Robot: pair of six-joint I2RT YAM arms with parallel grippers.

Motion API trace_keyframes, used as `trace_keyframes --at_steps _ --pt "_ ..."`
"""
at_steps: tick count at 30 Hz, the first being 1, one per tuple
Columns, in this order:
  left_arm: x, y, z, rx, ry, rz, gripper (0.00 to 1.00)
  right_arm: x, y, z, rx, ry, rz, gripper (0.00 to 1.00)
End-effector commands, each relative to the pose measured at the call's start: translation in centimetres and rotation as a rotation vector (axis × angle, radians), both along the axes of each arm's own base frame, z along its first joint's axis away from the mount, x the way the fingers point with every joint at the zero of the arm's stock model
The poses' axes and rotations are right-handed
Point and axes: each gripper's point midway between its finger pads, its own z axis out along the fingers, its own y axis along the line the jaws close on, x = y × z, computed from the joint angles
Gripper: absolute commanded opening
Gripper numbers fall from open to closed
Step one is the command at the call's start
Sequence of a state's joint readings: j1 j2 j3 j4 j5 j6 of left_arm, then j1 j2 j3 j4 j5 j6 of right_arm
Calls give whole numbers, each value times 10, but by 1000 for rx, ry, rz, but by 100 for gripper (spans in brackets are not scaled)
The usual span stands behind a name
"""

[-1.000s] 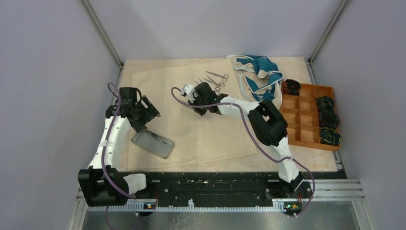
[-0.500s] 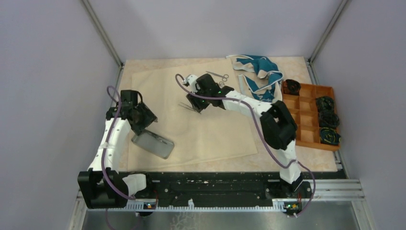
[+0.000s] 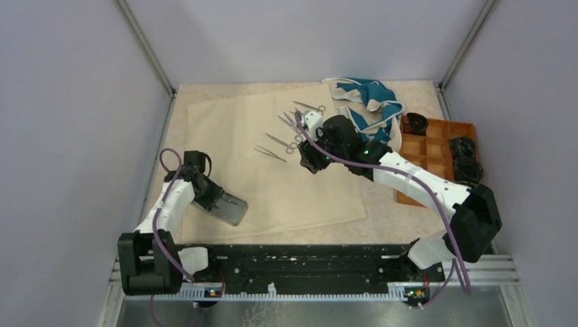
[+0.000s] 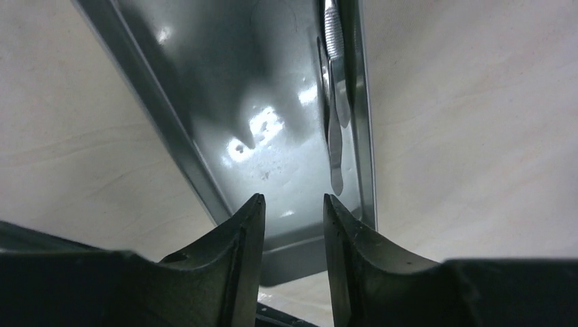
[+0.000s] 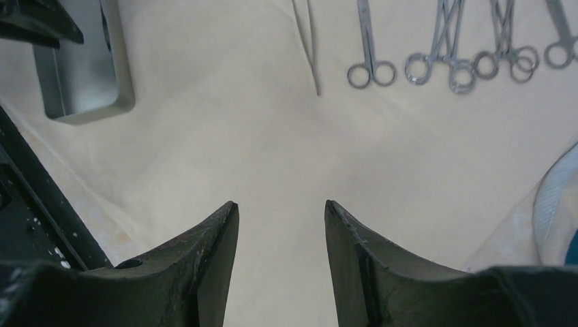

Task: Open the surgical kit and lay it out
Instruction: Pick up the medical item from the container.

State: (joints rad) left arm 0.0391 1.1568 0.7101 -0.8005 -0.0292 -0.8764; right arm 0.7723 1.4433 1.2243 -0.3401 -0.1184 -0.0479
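Note:
The beige cloth wrap (image 3: pixel 307 197) lies spread flat. Near its left front corner sits the steel tray (image 3: pixel 230 211). My left gripper (image 3: pixel 208 197) hangs over that tray. In the left wrist view its jaws (image 4: pixel 292 199) stand open above the tray floor (image 4: pixel 225 102), gripping nothing. Silver tweezers (image 4: pixel 334 136) lie along the tray's right wall. My right gripper (image 3: pixel 310 163) hovers open over bare cloth (image 5: pixel 272 136). Ahead of it lie loose tweezers (image 5: pixel 310 41) and a row of ring-handled scissors and forceps (image 5: pixel 446 65).
Teal-and-white fabric (image 3: pixel 368 102) is bunched at the back right. An orange-brown compartment tray (image 3: pixel 436 170) holding black coiled items stands along the right side. The black base rail (image 3: pixel 307 262) runs across the near edge, and enclosure walls close in on both sides.
My right gripper opened, left the tweezers on the cloth and drew back to the right. My left gripper dropped toward the tray and its jaws narrowed.

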Motion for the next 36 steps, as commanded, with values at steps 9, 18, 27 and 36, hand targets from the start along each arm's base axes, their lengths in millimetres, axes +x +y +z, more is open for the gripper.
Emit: trace_keyframes --at_steps 9,18,27,36 --pt "40 11 -19 26 -120 33 31 -9 -15 -2 36 7 -8 49" --pt "43 15 -28 44 -103 44 35 -9 -17 -8 25 17 -9 49" --pt "43 14 -40 46 -42 13 34 -9 -14 -10 25 35 4 47" --pt "30 15 -26 58 -20 -16 10 -12 -10 -8 35 46 21 46"
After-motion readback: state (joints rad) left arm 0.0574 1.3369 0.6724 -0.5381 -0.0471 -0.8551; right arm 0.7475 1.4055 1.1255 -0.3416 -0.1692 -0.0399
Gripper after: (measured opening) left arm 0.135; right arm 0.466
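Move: The medical item, a slim pointed instrument lying in the metal tray, is about 4 cm ahead of the left hand, 1 cm to its left and 4 cm below it. A second ridged instrument lies beside it along the tray's far wall, some 7 cm ahead and 6 cm left of the hand. The tray's middle is almost straight below the hand, about 4 cm down. From the right hand the medical item is roughly 30 cm left, 8 cm back and 19 cm below. Forward and down into the tray goes the left hand, about 4 cm each way, fingers pointing down with hardly any turn and staying part open until they straddle the medical item; then they close and pinch its shaft near the middle. The empty right hand, well above the cloth, sinks about 4 cm, rises about 1 cm and then hovers. ##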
